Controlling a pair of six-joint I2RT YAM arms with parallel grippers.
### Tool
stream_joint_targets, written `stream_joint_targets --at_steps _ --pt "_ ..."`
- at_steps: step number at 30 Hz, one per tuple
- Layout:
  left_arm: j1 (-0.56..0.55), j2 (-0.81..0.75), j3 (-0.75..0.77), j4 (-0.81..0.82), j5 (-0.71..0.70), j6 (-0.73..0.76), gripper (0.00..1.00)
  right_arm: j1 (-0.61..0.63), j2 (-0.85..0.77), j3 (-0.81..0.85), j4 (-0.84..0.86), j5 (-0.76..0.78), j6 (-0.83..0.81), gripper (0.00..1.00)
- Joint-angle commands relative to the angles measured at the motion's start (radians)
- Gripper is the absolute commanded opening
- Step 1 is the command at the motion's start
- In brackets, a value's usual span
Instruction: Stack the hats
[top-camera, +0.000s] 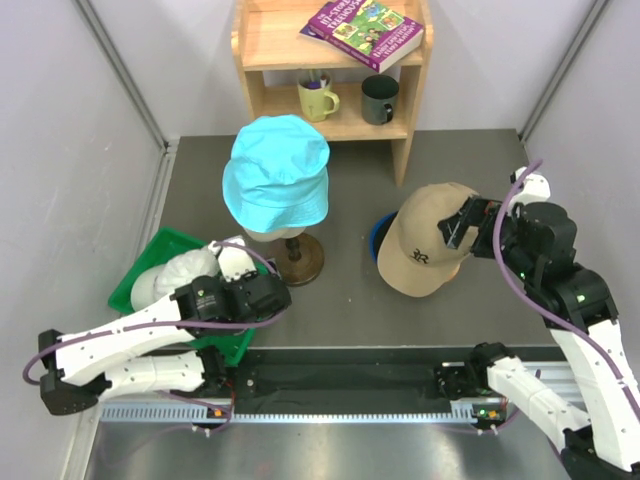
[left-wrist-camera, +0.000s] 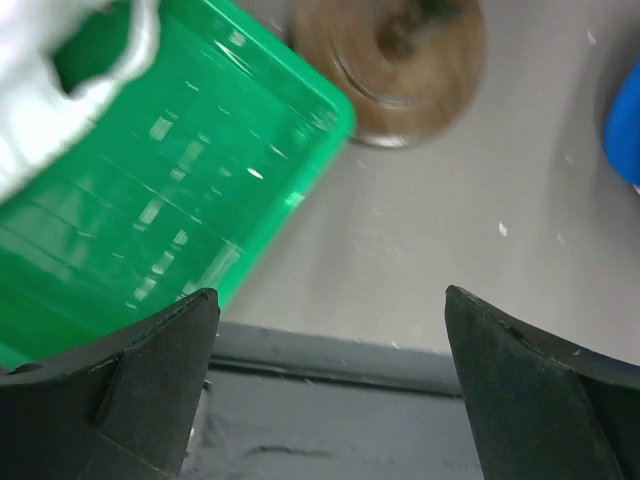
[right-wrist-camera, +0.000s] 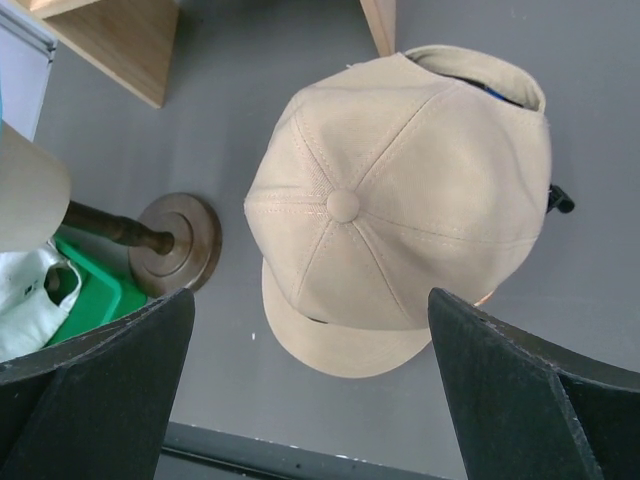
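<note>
A tan cap (top-camera: 428, 240) lies on the table right of centre, over a royal blue cap whose edge (top-camera: 378, 236) shows at its left. My right gripper (top-camera: 462, 226) is open and empty, above the tan cap's back; the cap (right-wrist-camera: 400, 200) shows between the fingers in the right wrist view. A cyan bucket hat (top-camera: 276, 172) sits on the wooden stand (top-camera: 298, 258). A white cap (top-camera: 168, 278) lies in the green bin (top-camera: 140, 268). My left gripper (top-camera: 272, 298) is open and empty over the table's near edge, beside the bin (left-wrist-camera: 150, 220). The pink and black caps are out of view.
A wooden shelf (top-camera: 405, 130) stands at the back with a book (top-camera: 362, 30) on top and two mugs (top-camera: 318, 98) inside. The stand's round base (left-wrist-camera: 405, 50) is between the bin and the caps. A metal rail (top-camera: 350, 385) runs along the near edge. Grey walls close both sides.
</note>
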Motion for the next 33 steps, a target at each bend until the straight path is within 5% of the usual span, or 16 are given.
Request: stream_joint_targets --at_steps 1,6,11,15,23,33 --pt "0.038 -0.012 0.014 -0.311 -0.187 -0.074 0.99 0.014 0.007 -0.014 0.092 -0.023 0.021 1.0" --pt "0.162 -0.029 -0.029 -0.288 -0.217 -0.059 0.99 0.014 0.019 0.009 0.088 -0.016 0.004 1.0" --pt "0.375 -0.034 -0.049 0.071 -0.129 0.373 0.99 0.015 0.036 0.006 0.088 -0.029 -0.001 1.0" --pt "0.538 -0.023 -0.052 0.169 -0.1 0.485 0.99 0.014 0.034 0.018 0.083 -0.02 -0.001 1.0" --pt "0.655 -0.08 -0.134 0.125 -0.175 0.404 0.99 0.014 0.011 0.021 0.068 0.0 -0.004 1.0" --pt "0.969 -0.035 -0.236 0.3 -0.099 0.452 0.99 0.014 0.014 0.027 0.072 -0.012 -0.004 1.0"
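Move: The white cap lying in the green tray is about 21 cm to the left hand's left, some 9 cm ahead and 13 cm below it. The tray's middle is roughly 18 cm left, 2 cm ahead and 16 cm below that hand. The dark wooden base of the head stand is 12 cm ahead, 4 cm to the right and 16 cm below. From the right hand, the white cap is some 60 cm left, about level fore and aft, and 28 cm below. With its fingers wide open and empty, the left hand sweeps about 19 cm to its left, from beside the tray's right edge across towards the white cap, reaching some 5 cm forward on the way and staying nearly level at first. In the last part it sinks 3 to 4 cm towards the cap while still travelling left, the wrist having swung about 35 degrees counter-clockwise and rolled some 20 degrees left side up, so that the open fingers now face the cap; no touch on it can be made out. ##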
